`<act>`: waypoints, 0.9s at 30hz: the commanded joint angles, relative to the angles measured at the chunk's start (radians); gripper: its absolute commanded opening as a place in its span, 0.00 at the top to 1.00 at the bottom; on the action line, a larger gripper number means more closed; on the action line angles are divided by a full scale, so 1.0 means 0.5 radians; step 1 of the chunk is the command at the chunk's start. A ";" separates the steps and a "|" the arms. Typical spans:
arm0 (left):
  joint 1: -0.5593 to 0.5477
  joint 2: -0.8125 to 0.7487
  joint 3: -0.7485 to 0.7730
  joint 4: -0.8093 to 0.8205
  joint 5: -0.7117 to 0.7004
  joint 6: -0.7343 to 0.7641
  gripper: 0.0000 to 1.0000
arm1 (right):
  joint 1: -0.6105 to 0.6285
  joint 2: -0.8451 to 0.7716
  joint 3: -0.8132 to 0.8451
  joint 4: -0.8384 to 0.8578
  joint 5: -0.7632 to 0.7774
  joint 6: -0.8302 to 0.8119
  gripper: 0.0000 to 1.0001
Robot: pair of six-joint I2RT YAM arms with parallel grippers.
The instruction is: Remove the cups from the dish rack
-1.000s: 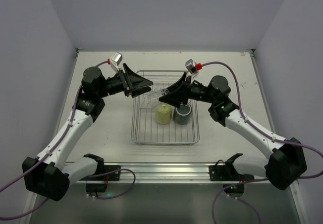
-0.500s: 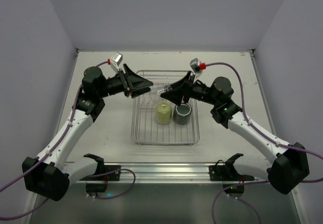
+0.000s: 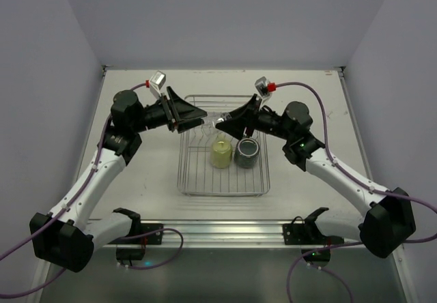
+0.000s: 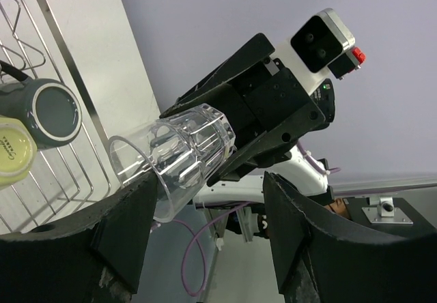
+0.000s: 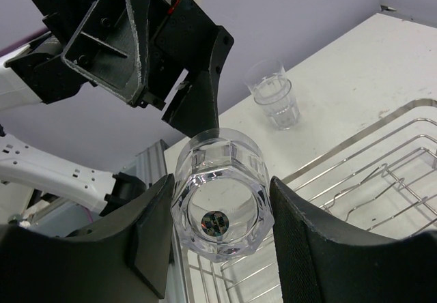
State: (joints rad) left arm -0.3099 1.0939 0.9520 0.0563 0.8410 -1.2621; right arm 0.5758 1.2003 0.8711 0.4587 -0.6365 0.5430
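Observation:
My right gripper [image 5: 220,238] is shut on a clear tumbler [image 5: 222,211], held on its side in the air over the back of the dish rack [image 3: 225,180]. In the left wrist view the tumbler [image 4: 181,156] points its open mouth at my left gripper [image 4: 212,238], its rim just beside the left finger [image 4: 126,228]. The left jaws stand open and hold nothing. From above, the left gripper [image 3: 201,116] and right gripper [image 3: 220,125] face each other closely. A pale yellow cup [image 3: 220,154] and a dark mug [image 3: 246,154] stand in the rack.
Another clear tumbler [image 5: 275,93] stands upright on the white table beside the rack's wire rim [image 5: 372,136]. The rack's upright prongs [image 5: 365,194] lie below the held tumbler. Walls close in the table on three sides.
The right gripper has kept the clear tumbler in the air over the rack and shifted it only slightly, at the same height. The left arm has stayed still.

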 commanded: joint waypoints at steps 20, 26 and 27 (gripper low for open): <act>-0.015 -0.056 -0.235 0.851 0.205 -0.645 0.43 | -0.001 0.370 0.062 0.864 -0.193 0.362 1.00; -0.015 -0.056 -0.284 0.964 0.134 -0.737 0.54 | -0.001 0.364 -0.024 1.030 -0.227 0.429 1.00; -0.015 -0.062 -0.290 0.967 0.122 -0.740 0.55 | -0.001 0.361 -0.045 1.049 -0.230 0.436 1.00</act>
State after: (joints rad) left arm -0.3099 1.0824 0.8131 0.4305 0.8864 -1.5696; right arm 0.5751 1.3754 0.8745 0.8753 -0.7441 0.7498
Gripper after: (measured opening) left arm 0.459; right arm 0.536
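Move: The clear cup for my left hand is already in my right fingers, held near its base with the mouth facing left. Its middle is about 5 cm to my left hand's right, 1 cm forward and 3 cm below. From my right hand, the left gripper's fingers are some 8 cm to the left, level fore-and-aft and about 3 cm higher. In the rack, 27 cm below my right hand, the dark mug sits 3 cm forward and 9 cm right, the yellow cup 3 cm forward and 1 cm left. My right hand keeps its grip on the cup and brings the mouth towards my left fingers, about 2 cm left and 2 cm up, swinging a centimetre forward and back on the way while its fingertips tilt up some 10 degrees. My left hand rises nearly 2 cm, eases back about 1 cm, tips its fingers up as much, then begins closing them, still partly open, near the rim. ##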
